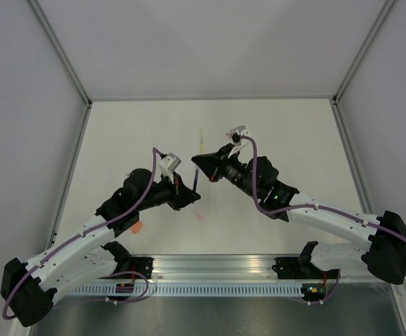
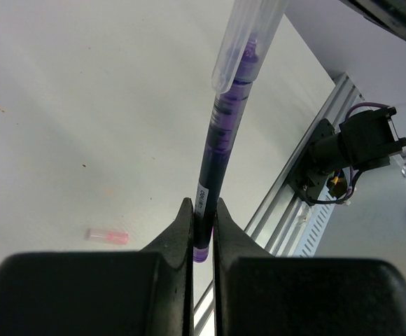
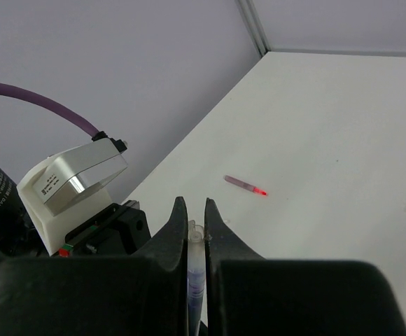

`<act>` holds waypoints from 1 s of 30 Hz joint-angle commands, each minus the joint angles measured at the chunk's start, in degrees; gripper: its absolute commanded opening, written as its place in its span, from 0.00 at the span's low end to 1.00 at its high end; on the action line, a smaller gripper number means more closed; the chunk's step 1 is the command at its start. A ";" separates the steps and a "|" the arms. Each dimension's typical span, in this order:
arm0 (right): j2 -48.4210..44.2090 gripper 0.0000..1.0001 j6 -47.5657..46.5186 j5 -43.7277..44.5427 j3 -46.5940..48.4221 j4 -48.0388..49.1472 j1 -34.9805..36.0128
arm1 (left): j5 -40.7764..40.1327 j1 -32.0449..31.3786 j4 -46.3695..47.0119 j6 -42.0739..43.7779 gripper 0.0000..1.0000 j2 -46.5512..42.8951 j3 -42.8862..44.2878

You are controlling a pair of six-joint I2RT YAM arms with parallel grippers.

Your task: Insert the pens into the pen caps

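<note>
My left gripper (image 2: 201, 204) is shut on the rear end of a dark purple pen (image 2: 220, 140). The pen's front end sits inside a clear pen cap (image 2: 248, 42). My right gripper (image 3: 197, 204) is shut on that clear cap (image 3: 196, 238), and the purple shows through it. In the top view the two grippers (image 1: 188, 191) (image 1: 198, 165) face each other over the table's middle with the pen (image 1: 196, 180) spanning between them. A pale pink cap (image 2: 107, 236) lies loose on the table. So do a grey pen with an orange-red tip (image 3: 245, 185) and a yellow pen (image 1: 201, 140).
The pale pink cap (image 1: 199, 217) lies just in front of the grippers. A small orange piece (image 1: 137, 227) lies by the left arm. The aluminium rail (image 1: 210, 266) with the arm bases runs along the near edge. White walls enclose the table on three sides.
</note>
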 commanded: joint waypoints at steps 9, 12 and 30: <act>0.65 0.03 -3.02 -3.51 6.44 -26.04 3.86 | -3.81 2.83 19.05 0.79 0.02 -2.39 6.80; -0.06 0.11 -5.30 -2.27 10.40 -25.95 3.77 | 0.15 2.92 17.91 1.23 0.02 -3.09 6.01; 2.31 0.39 -6.89 -2.97 11.39 -20.34 3.69 | 3.76 2.83 20.80 0.27 0.02 -4.77 1.18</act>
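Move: My right fingers hold the clear cap, already over the tip of the purple pen; the middle of that pen lies about 3 cm back and 5 cm below them. From my left hand, gripping the pen low down, the clear cap sits some 5 cm ahead and 9 cm up, with no sideways offset. The pink cap lies on the table about 4 cm ahead of my left hand, 20 cm below. The red pen is roughly 17 cm ahead and 22 cm left of my right hand, 30 cm below. I let the cap go: both hands first start upward together, then my right fingers open wide while that hand turns back down and draws back about 3 cm, to a spot beside the pen's barrel just above my left fingers. My left hand keeps its grip on the pen and carries it up about 8 cm, its fingers tipping upward some 20 degrees. ##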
